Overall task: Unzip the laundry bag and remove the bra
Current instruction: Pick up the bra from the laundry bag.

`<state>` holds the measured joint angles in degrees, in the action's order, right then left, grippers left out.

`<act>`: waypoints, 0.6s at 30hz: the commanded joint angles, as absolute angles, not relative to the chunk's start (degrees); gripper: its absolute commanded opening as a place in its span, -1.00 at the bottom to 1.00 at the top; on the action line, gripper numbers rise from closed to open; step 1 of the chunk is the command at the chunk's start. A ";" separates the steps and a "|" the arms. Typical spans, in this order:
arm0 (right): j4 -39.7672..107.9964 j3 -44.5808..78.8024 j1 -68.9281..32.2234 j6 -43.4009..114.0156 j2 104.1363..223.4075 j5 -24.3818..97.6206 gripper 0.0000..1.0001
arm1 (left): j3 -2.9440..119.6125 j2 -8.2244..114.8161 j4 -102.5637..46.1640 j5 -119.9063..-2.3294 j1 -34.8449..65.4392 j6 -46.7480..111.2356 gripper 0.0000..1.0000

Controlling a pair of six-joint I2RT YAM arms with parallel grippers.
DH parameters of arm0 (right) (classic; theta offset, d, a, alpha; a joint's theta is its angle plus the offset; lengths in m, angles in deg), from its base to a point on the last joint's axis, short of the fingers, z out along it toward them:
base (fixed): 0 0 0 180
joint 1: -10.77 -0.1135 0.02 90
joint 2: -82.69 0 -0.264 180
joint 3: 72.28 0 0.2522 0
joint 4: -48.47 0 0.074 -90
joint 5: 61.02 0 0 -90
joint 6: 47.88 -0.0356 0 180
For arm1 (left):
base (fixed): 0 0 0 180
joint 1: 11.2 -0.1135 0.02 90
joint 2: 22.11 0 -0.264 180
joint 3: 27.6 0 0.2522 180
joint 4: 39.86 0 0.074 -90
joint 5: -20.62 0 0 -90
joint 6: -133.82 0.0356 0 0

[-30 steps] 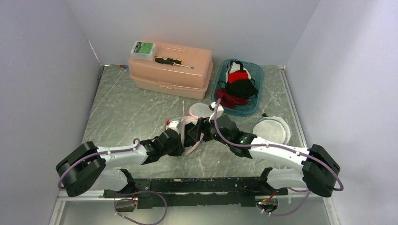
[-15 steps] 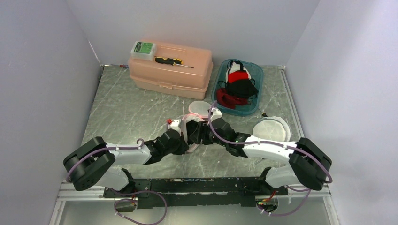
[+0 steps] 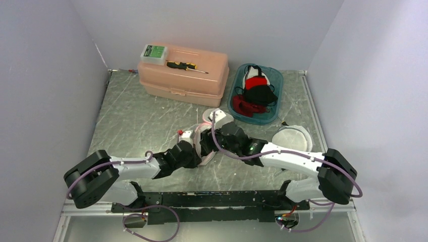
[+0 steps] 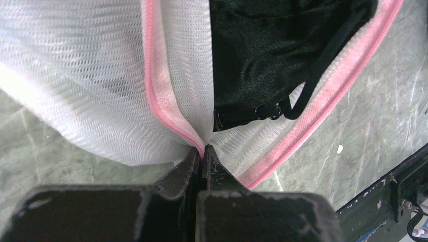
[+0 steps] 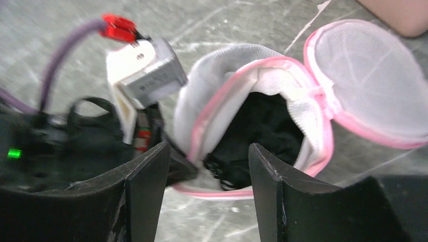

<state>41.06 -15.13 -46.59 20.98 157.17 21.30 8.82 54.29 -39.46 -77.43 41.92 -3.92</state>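
The white mesh laundry bag (image 4: 91,75) with pink zip trim lies unzipped mid-table, its round lid (image 5: 363,75) flipped back. The black bra (image 4: 262,45) sits inside the opening, a strap and clasp showing. My left gripper (image 4: 202,151) is shut on the bag's mesh edge right beside the pink zip. My right gripper (image 5: 208,151) is open just in front of the bag's mouth, and the bra (image 5: 262,131) shows between its fingers without touching them. From above, both grippers meet over the bag (image 3: 212,117), which they largely hide.
A peach toolbox (image 3: 182,75) at the back carries a screwdriver (image 3: 185,66) and a small green-labelled box (image 3: 154,53). A blue tray (image 3: 272,75) holds red and black garments. Another round white mesh bag (image 3: 291,140) lies at the right.
My right gripper has turned at the open bag, its jaws a little narrower. The left gripper has kept its hold on the bag's edge.
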 commanded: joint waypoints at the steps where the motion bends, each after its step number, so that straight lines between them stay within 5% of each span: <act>1: 40.15 -12.62 -46.22 40.26 162.54 22.43 0.23 | 7.25 52.20 -33.02 -79.91 42.39 -6.58 -0.95; 18: 39.09 -11.36 -45.45 44.65 173.60 32.17 0.18 | 4.87 47.15 -29.13 -83.06 42.40 -9.26 -0.95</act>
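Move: The bra lies in the open laundry bag about 13 cm below the right hand, some 3 cm ahead and 1 cm to its left. The bag rim pinched in the left fingers is roughly 3 cm back, 6 cm left and 13 cm down from the right hand. The bag's mesh flap lies about 11 cm beyond the bra and 5 cm to the bra's right. From the left hand, the bra is about 6 cm ahead, 5 cm to the right and 1 cm lower. The right hand drops almost straight down by about 10 cm towards the bra in the bag's mouth, swinging its wrist some 30 degrees so the fingers point more steeply down and more to the left, and keeping them spread until they come close over the strap end and the cup. Meanwhile the shut left fingers keep their pinch on the bag rim and draw it about 2.5 cm to the left at the same height, turning slightly counter-clockwise. ##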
